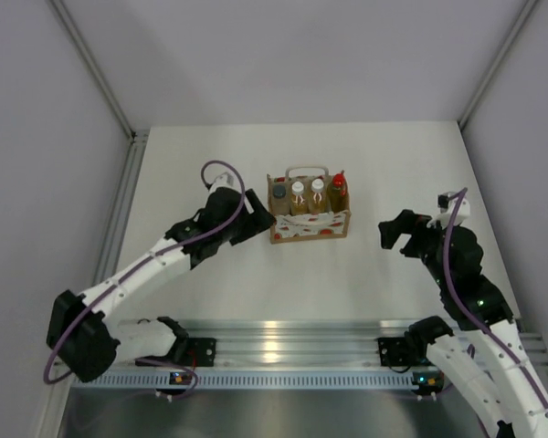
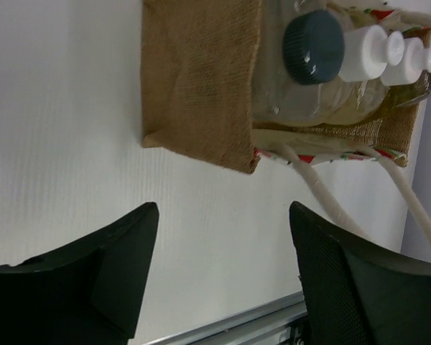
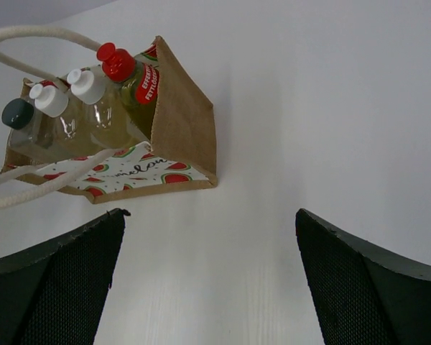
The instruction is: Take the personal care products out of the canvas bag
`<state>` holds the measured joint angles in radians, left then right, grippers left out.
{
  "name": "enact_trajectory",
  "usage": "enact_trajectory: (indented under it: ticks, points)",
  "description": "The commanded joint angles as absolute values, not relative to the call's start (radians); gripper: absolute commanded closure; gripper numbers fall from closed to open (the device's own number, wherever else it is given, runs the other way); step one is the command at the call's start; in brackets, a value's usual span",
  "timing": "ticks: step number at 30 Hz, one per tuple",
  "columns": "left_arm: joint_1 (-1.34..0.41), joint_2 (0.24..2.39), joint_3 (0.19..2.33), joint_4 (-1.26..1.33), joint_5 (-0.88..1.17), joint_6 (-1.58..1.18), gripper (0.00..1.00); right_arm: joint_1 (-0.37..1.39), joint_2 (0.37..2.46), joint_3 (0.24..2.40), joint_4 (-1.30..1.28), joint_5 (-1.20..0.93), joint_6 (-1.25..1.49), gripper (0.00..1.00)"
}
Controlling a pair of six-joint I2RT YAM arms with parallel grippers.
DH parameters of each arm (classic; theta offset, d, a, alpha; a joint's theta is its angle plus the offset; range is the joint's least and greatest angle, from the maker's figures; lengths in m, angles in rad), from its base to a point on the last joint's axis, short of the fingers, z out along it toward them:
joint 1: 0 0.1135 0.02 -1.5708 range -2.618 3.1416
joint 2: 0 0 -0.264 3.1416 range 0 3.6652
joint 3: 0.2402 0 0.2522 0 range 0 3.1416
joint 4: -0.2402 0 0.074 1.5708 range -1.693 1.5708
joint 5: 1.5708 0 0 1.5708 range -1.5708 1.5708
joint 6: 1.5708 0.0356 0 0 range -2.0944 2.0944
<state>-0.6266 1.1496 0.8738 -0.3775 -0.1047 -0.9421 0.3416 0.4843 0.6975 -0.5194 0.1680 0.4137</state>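
The canvas bag [image 1: 309,224] stands upright at the table's middle, tan with a white watermelon band and white loop handles. It holds four bottles in a row: a clear one with a dark grey cap [image 1: 279,192], two amber ones with white caps [image 1: 298,190] [image 1: 318,187], and a yellow one with a red cap [image 1: 338,182]. My left gripper [image 1: 260,219] is open and empty just left of the bag; its wrist view shows the bag [image 2: 201,79] and the grey cap [image 2: 313,47]. My right gripper [image 1: 393,235] is open and empty, to the right of the bag [image 3: 179,122].
Grey walls enclose the white table [image 1: 301,283] on three sides. A metal rail [image 1: 283,342] runs along the near edge by the arm bases. The bag's rope handles [image 2: 409,208] hang toward the left gripper's right finger.
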Motion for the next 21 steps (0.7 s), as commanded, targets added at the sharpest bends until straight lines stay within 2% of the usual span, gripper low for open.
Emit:
enact_trajectory:
  ticks: [1,3,5,10,14,18,19,20,21]
  points:
    - [-0.653,1.245,0.986,-0.250,-0.233,-0.971,0.24,0.331,0.459,0.693,-0.499,0.114,0.428,0.01]
    - [-0.661,1.288,1.000,-0.249,-0.280,-0.983,0.36,0.331,0.443,0.692,-0.503,0.107,0.430,0.00]
    - [-0.679,1.310,1.002,-0.245,-0.317,-0.989,0.42,0.331,0.434,0.692,-0.509,0.103,0.430,0.01]
    - [-0.690,1.354,1.022,-0.236,-0.357,-0.976,0.48,0.333,0.437,0.692,-0.511,0.100,0.426,0.01]
    - [-0.698,1.379,1.023,-0.195,-0.356,-0.969,0.50,0.331,0.446,0.689,-0.509,0.097,0.428,0.01]
    - [-0.701,1.404,1.019,-0.195,-0.365,-0.979,0.58,0.331,0.445,0.686,-0.511,0.097,0.426,0.00]
    - [-0.701,1.410,1.017,-0.195,-0.365,-0.982,0.62,0.333,0.445,0.687,-0.511,0.095,0.425,0.01]
    - [-0.701,1.416,1.008,-0.196,-0.362,-0.989,0.72,0.331,0.446,0.689,-0.511,0.097,0.426,0.00]
    - [-0.701,1.417,1.002,-0.195,-0.362,-0.995,0.75,0.333,0.449,0.690,-0.511,0.097,0.425,0.01]
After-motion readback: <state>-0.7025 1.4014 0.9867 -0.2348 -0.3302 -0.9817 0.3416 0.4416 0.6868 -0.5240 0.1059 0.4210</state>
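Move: The left hand, fingers well open, is just short of the canvas bag's near left upper corner, which lies some 5 cm ahead, 3 cm to its right and a couple of centimetres lower. Inside the bag, the dark-capped bottle is about 9 cm ahead and 7 cm right, the first white-capped bottle level with it but 12 cm right, both middles roughly 6 cm below. From the right hand that corner is about 8 cm ahead, 31 cm left and 8 cm lower. The left fingers close around the near upper corner of the bag's left end panel and pinch its burlap edge, one fingertip on each side. The hand gets there by going about 5 cm forward and 3 cm right, quick at first and then easing, sinking slightly at the end with a small counter-clockwise turn. ##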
